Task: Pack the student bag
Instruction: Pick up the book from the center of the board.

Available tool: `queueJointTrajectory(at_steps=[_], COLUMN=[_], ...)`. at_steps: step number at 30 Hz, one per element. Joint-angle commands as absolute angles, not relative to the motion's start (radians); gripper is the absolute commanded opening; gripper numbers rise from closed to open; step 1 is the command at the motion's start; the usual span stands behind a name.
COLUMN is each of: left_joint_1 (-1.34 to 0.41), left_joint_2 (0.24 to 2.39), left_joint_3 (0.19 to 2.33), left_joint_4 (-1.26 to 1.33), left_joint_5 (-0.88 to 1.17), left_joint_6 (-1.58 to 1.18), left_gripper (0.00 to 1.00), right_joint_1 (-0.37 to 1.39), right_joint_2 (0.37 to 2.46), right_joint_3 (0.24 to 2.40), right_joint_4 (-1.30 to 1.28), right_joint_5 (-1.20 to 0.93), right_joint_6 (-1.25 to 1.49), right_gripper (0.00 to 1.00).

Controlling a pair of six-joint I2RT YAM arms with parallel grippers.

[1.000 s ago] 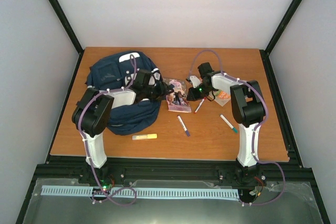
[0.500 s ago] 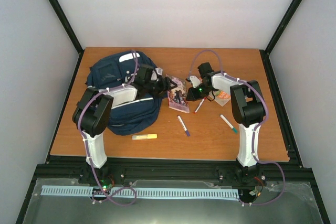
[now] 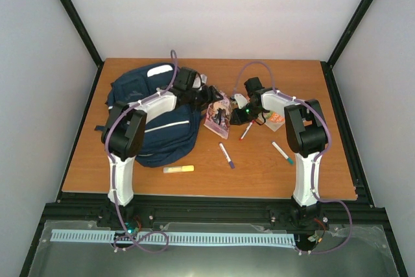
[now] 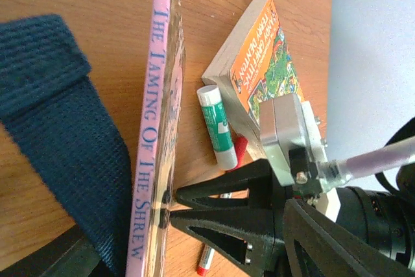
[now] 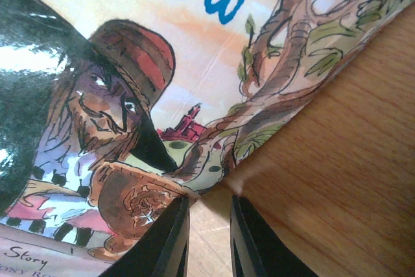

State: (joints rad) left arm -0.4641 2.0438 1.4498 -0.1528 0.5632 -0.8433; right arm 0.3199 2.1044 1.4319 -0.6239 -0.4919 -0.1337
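Observation:
The student bag [image 3: 146, 128], a navy backpack, lies at the table's left, and one of its straps [image 4: 58, 115] shows in the left wrist view. A thin paperback, "The Taming of the Shrew" [image 3: 218, 121], stands tilted up on its edge beside the bag. My left gripper [image 3: 209, 98] reaches over the bag. Its jaws are wide open, with the book's spine [image 4: 155, 95] and the strap between them. My right gripper [image 5: 207, 202] has a narrow gap with only table showing through. Its fingertips [image 4: 172, 202] rest against the book's lower edge.
An orange paperback [image 4: 259, 63] and a green-and-white glue stick [image 4: 216, 124] lie behind the right gripper. A red marker [image 3: 245, 131], a purple one [image 3: 226, 156], a teal one [image 3: 283, 152] and a yellow highlighter [image 3: 178, 169] lie on the wood toward the near edge.
My left gripper has moved toward the back end of the book and has opened wider. The book has gone from lying flat to tilted up on its edge.

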Motion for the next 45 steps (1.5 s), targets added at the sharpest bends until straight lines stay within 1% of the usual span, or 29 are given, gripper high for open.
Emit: queueJointTrajectory(at_steps=[1,7,9,11,13,14,15,23,32,37,39,45], left_joint_1=[-0.477,-0.482,-0.485,-0.485,-0.485,-0.485,-0.485,-0.486,-0.485,-0.485,-0.485,-0.485], left_joint_2=[2.074,2.054,2.027,2.001,1.99,1.993,1.995,1.955,1.911,1.838,1.818,1.767], left_joint_3=[1.593,1.632,1.607,1.555,1.514,1.502,1.492,1.426,1.393,1.36,1.356,1.331], left_joint_4=[-0.303,-0.488,-0.547,-0.551,-0.549,-0.546,-0.545,-0.537,-0.55,-0.529,-0.534,-0.53], left_joint_5=[0.581,0.573,0.553,0.548,0.545,0.546,0.551,0.563,0.576,0.597,0.593,0.593], left_joint_6=[-0.772,-0.742,-0.713,-0.702,-0.696,-0.693,-0.693,-0.716,-0.698,-0.704,-0.7,-0.689], left_gripper=[0.66,0.68,0.67,0.65,0.6,0.53,0.49,0.37,0.16,0.04,0.01,0.01], right_joint_1=[0.307,0.298,0.295,0.292,0.291,0.291,0.291,0.291,0.291,0.287,0.284,0.265], right_joint_2=[2.179,2.177,2.177,2.178,2.18,2.182,2.184,2.174,2.171,2.152,2.146,2.117], right_joint_3=[1.38,1.385,1.384,1.383,1.386,1.387,1.388,1.383,1.381,1.377,1.379,1.377], right_joint_4=[-0.681,-0.684,-0.685,-0.686,-0.686,-0.686,-0.688,-0.686,-0.686,-0.683,-0.683,-0.686], right_joint_5=[-0.36,-0.375,-0.385,-0.394,-0.398,-0.4,-0.4,-0.397,-0.401,-0.413,-0.418,-0.428], right_joint_6=[-0.138,-0.134,-0.133,-0.132,-0.132,-0.131,-0.133,-0.134,-0.138,-0.14,-0.141,-0.138], right_gripper=[0.2,0.2,0.2,0.2,0.2,0.2,0.2,0.2,0.2,0.2,0.2,0.22])
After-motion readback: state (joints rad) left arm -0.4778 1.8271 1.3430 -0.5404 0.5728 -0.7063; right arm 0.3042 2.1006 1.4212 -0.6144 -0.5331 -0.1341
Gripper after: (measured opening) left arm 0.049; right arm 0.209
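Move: The book, already propped up with its pink spine raised, has its middle about 7 cm back from the left hand, 1 cm to its left and 6 cm below. Counted from the left hand, the backpack lies some 24 cm left and 7 cm back, and the orange book about 20 cm right and 4 cm back. From the right hand, the book's middle is roughly 6 cm left, 2 cm ahead and 3 cm up. The left hand goes back about 9 cm, slightly left, dips, then rises while closing to pinch the book's spine. ##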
